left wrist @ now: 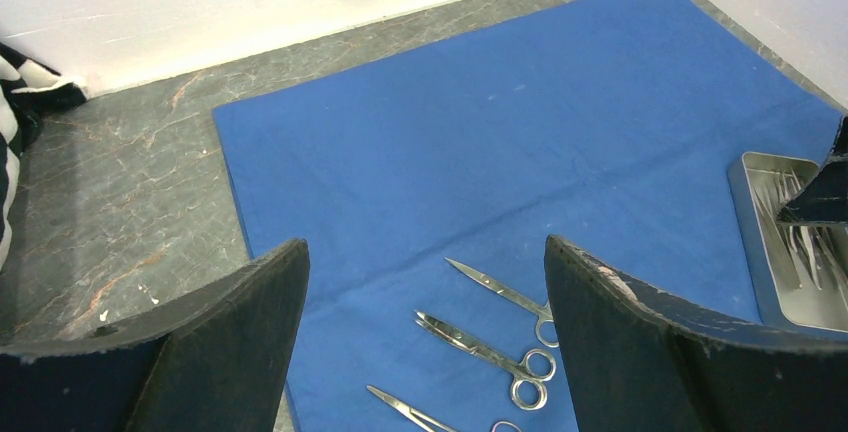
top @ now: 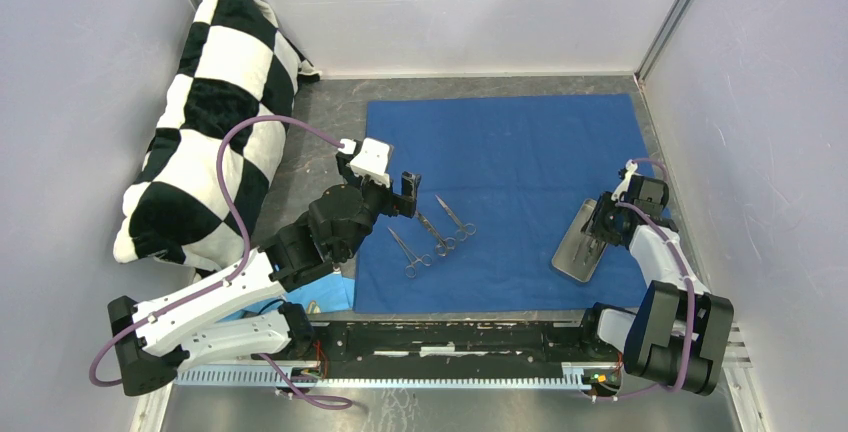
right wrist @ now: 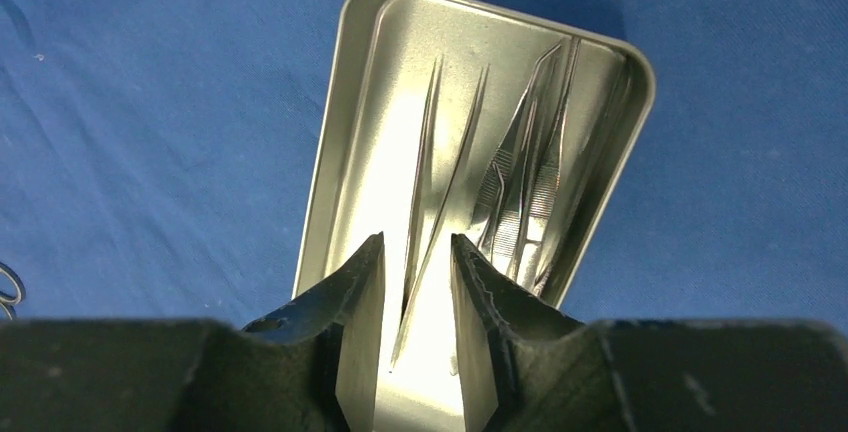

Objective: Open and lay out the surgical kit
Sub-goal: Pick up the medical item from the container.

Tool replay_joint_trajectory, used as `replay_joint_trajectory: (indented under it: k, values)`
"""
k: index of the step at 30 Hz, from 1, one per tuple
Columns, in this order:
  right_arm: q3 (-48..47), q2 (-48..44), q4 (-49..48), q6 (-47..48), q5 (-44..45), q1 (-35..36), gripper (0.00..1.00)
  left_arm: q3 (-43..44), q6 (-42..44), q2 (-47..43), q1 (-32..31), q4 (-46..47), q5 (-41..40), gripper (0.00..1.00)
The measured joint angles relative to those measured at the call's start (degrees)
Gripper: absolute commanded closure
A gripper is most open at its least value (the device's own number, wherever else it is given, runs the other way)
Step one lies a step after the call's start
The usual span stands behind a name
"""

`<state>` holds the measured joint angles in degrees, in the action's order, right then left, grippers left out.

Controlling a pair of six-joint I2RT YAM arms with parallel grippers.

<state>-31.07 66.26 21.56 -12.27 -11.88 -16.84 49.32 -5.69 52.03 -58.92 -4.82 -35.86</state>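
Observation:
The dark blue cloth point(top: 520, 182) of the surgical kit lies spread flat on the table. Three silver scissor-like instruments point(top: 435, 234) lie side by side on its left part. My left gripper point(top: 408, 192) hovers over them, open wide and empty; its wrist view shows them point(left wrist: 480, 345) below its jaws point(left wrist: 425, 242). The steel tray point(top: 580, 252) sits at the cloth's right front. My right gripper point(top: 598, 227) reaches into it. In the right wrist view its jaws point(right wrist: 417, 237) stand a little apart either side of a thin tweezer point(right wrist: 440, 152), gaps showing. More instruments point(right wrist: 530, 172) lie against the tray's right wall point(right wrist: 335, 152).
A black-and-white checkered pillow point(top: 205, 122) leans along the left wall. A light blue cloth scrap point(top: 320, 297) lies by the left arm's base. Grey walls close in the back and both sides. Bare marbled table point(left wrist: 130, 212) shows left of the cloth.

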Motion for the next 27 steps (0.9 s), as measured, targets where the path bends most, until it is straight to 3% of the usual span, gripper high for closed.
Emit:
replay_joint_trajectory:
  k: [6,10,15,25,27]
  values:
    - [0.3,0.6,-0.3,-0.1,0.0,1.4,0.65,0.0,0.0,0.0,0.0,0.0,0.0,0.07]
    - [1.6,1.6,-1.0,-0.5,0.2,2.1,0.72,0.0,0.0,0.0,0.0,0.0,0.0,0.07]
    - [2.5,1.6,-2.2,-1.0,0.5,2.2,1.00,0.0,0.0,0.0,0.0,0.0,0.0,0.07]
    - [1.7,-8.3,4.4,-1.6,4.0,2.4,1.00,0.0,0.0,0.0,0.0,0.0,0.0,0.08]
    - [0.2,-12.2,5.8,-1.0,3.3,2.4,0.94,0.0,0.0,0.0,0.0,0.0,0.0,0.07]
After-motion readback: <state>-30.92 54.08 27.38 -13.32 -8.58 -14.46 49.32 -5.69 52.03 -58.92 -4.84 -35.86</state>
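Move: Beneath the right hand's parted fingers lie the thin tweezers, their middle about 1 cm ahead, 1 cm left and 3 cm below. The other instruments are bunched some 4 cm to the hand's right and 2 cm ahead, equally low; the tray's middle is about 2 cm left and 2 cm back. From the idle left hand the tweezers lie roughly 38 cm right, 2 cm back and 30 cm below. The right hand sinks about 2 cm into the tray, pinches the thin tweezers shut and lifts some 5 cm. ##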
